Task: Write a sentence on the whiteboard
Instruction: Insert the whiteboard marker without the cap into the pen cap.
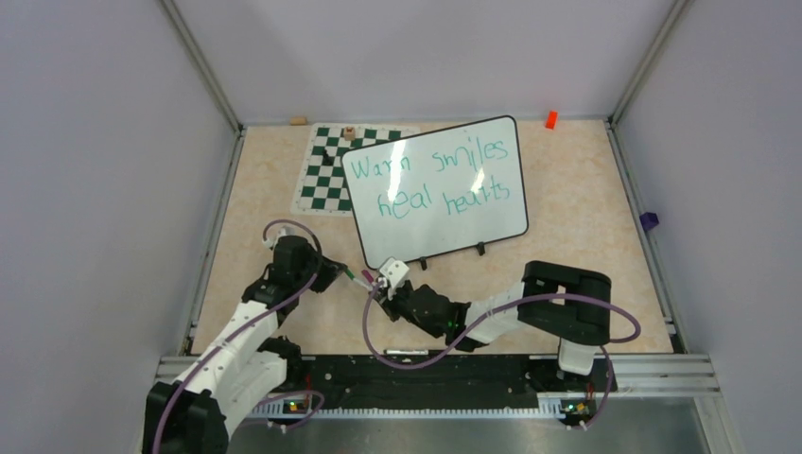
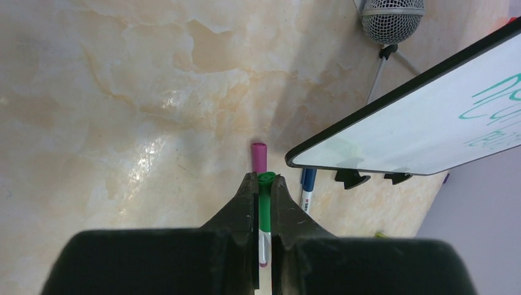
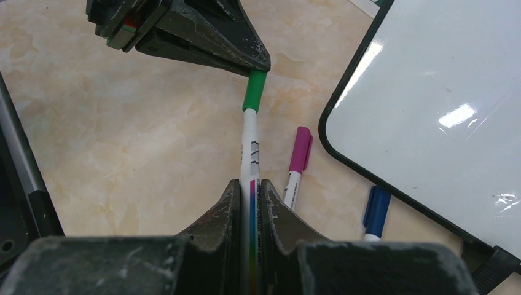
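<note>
The whiteboard (image 1: 430,236) lies tilted on the table's far middle and bears the sentence (image 1: 435,180) "Warm smiles heal hearts" in teal, in two lines. Just in front of its near left corner, both grippers meet on one white marker (image 3: 250,150) with a green cap (image 3: 254,91). My left gripper (image 2: 265,178) is shut on the green cap (image 2: 265,206). My right gripper (image 3: 249,183) is shut on the marker's white barrel. In the top view the left gripper (image 1: 339,272) and right gripper (image 1: 378,287) face each other, with the marker (image 1: 359,279) between them.
A pink-capped marker (image 3: 299,153) and a blue-capped marker (image 3: 375,212) lie on the table by the board's near edge, the blue one partly under it. A green-and-white chess mat (image 1: 322,180) with pieces lies at the far left. Small orange (image 1: 550,119) and purple (image 1: 648,221) items sit near the walls.
</note>
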Available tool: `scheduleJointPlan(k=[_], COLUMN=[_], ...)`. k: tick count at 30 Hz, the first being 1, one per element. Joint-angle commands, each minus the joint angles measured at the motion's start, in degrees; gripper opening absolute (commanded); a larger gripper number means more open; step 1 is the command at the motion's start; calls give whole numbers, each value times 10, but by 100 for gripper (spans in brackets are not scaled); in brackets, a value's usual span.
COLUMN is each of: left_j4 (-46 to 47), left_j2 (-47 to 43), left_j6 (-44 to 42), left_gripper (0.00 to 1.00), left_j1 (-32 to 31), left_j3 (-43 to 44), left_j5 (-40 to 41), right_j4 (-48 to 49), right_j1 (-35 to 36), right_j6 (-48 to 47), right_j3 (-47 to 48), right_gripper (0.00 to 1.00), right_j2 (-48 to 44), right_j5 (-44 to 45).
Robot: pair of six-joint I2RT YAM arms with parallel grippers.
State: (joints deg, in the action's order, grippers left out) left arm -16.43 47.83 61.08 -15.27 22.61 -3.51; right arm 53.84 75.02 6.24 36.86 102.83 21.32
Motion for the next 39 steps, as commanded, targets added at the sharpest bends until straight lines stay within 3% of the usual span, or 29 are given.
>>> scheduleJointPlan(k=[1, 9, 15, 24, 32, 39], left_j4=[-41, 32, -21, -54, 14, 85], left_j2=[-19, -64, -90, -78, -11, 4], left_j6=[94, 306, 300, 305, 335, 389], left_gripper=[0, 0, 0, 0, 0, 0], left_j1=[-1, -2, -18, -108, -199, -238], left_j3=[6, -80, -25, 29, 28, -9], left_j5=[-76, -207, -215, -150, -118, -108], right_j4=[37, 69, 42, 14, 1, 4], right_j1=[5, 5, 5, 3, -1, -7], right_j6=[-16, -29, -37, -22, -9, 4], right_j3=[13, -20, -1, 11, 11, -7], right_gripper=[0, 0, 0, 0, 0, 0], right_j2=[-4, -53, -62, -61, -68, -83], right_j5=[19, 56, 43, 32, 30, 35])
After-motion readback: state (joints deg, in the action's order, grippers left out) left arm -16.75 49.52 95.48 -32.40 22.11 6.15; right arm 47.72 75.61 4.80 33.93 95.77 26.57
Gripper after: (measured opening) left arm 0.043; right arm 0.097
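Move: The green pen cap is already in the left fingers, its mouth at the marker's tip. The uncapped marker's middle, held by the right hand, lies about 7 cm right and 5 cm back from the left hand, nearly level. From the left hand, the magenta marker lies some 8 cm right, 3 cm back and 6 cm lower; the whiteboard's near-left corner 6 cm right, 3 cm ahead. The cap is roughly 6 cm left and 5 cm ahead of the right hand. The cap is pushed farther down over the marker's tip by the left hand, which goes about 5 cm right and a little back, rolling its left side down some 25 degrees early and easing part of that. The right hand keeps its grip on the barrel and gives way about 3 cm to the right; both hands rise about 3 cm, then sink most of the way back. ##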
